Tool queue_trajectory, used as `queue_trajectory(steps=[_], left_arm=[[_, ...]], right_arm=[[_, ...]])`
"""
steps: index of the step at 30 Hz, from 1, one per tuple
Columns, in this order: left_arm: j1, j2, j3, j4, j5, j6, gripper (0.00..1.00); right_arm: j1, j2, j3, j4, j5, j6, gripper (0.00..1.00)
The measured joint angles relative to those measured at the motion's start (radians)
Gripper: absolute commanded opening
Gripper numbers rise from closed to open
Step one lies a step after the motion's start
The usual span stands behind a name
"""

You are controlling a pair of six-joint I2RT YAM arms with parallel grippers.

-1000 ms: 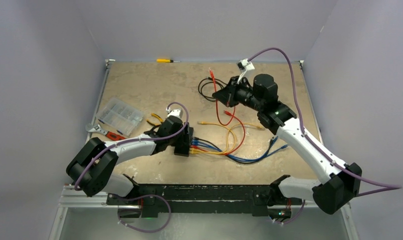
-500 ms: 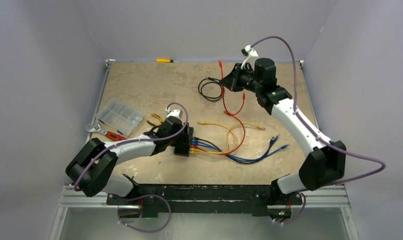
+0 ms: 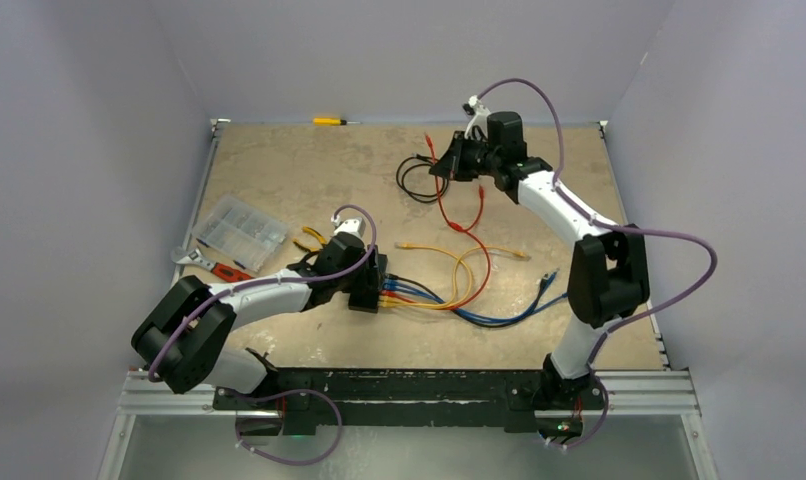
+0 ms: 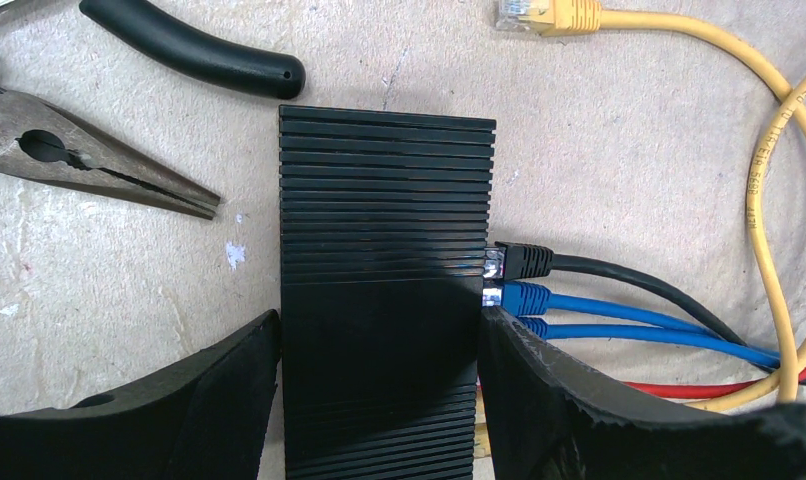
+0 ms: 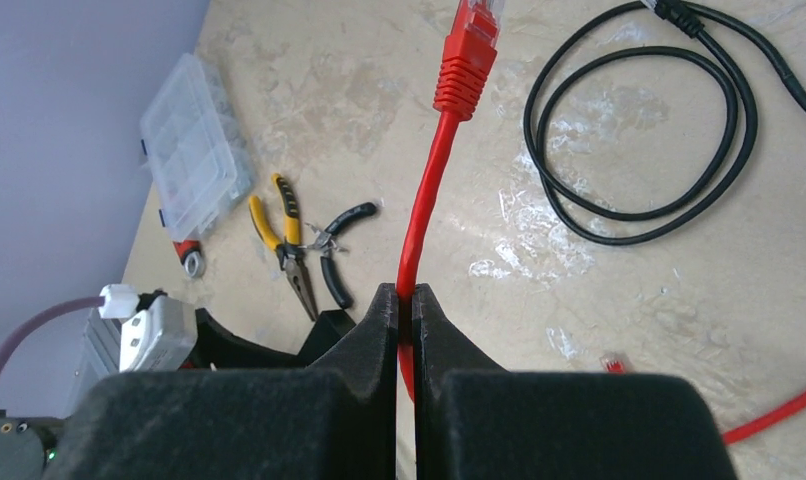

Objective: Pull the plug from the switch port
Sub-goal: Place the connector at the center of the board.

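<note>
The switch [image 4: 384, 250], a flat black ribbed box, lies on the table at near centre-left [image 3: 367, 283]. My left gripper [image 4: 379, 330] is shut on it, one finger against each long side. Black [image 4: 524, 262] and blue [image 4: 524, 298] plugs sit in its right face, and cables fan out to the right. My right gripper [image 5: 404, 295] is shut on a red cable [image 5: 424, 210], held up over the far middle of the table [image 3: 447, 165]. The cable's red plug [image 5: 467, 50] sticks out free beyond the fingertips, in no socket.
A coiled black cable [image 3: 419, 178] lies below the right gripper. Loose yellow [image 3: 459, 255] and blue [image 3: 519, 310] cables cross the centre. A clear compartment box [image 3: 241, 230], pliers [image 4: 79, 165] and a wrench [image 3: 194, 260] lie left of the switch. A yellow screwdriver [image 3: 331, 121] rests at the far edge.
My right arm has swung its gripper toward the far edge and slightly left, lowering the red cable along; its elbow has risen. The left arm and the switch have not moved.
</note>
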Motion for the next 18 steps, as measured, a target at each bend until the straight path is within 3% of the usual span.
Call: queue_trajectory(steps=[18], left_arm=[[0.000,0.004,0.001,0.006,-0.007,0.008,0.00]], right_arm=[[-0.021,0.278,0.337,0.002,-0.087,0.029,0.00]])
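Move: The coiled black cable I carry the red one towards lies about 10 cm ahead of my right hand, roughly 1 cm to its left and some 20 cm below. At that same depth, the second red cable's loose plug is about 5 cm to my right hand's right and 1 cm back, and the yellow plug about 6 cm left and 5 cm back. From my left hand the black coil is about 27 cm ahead, 11 cm right and slightly below. With my right fingers still shut on the red cable just behind its plug, I carry it high above the board towards the black coil: about 7 cm forward, easing a little left on the way. I dip about a centimetre first, then climb back to just over my starting height, the wrist hardly turning. ##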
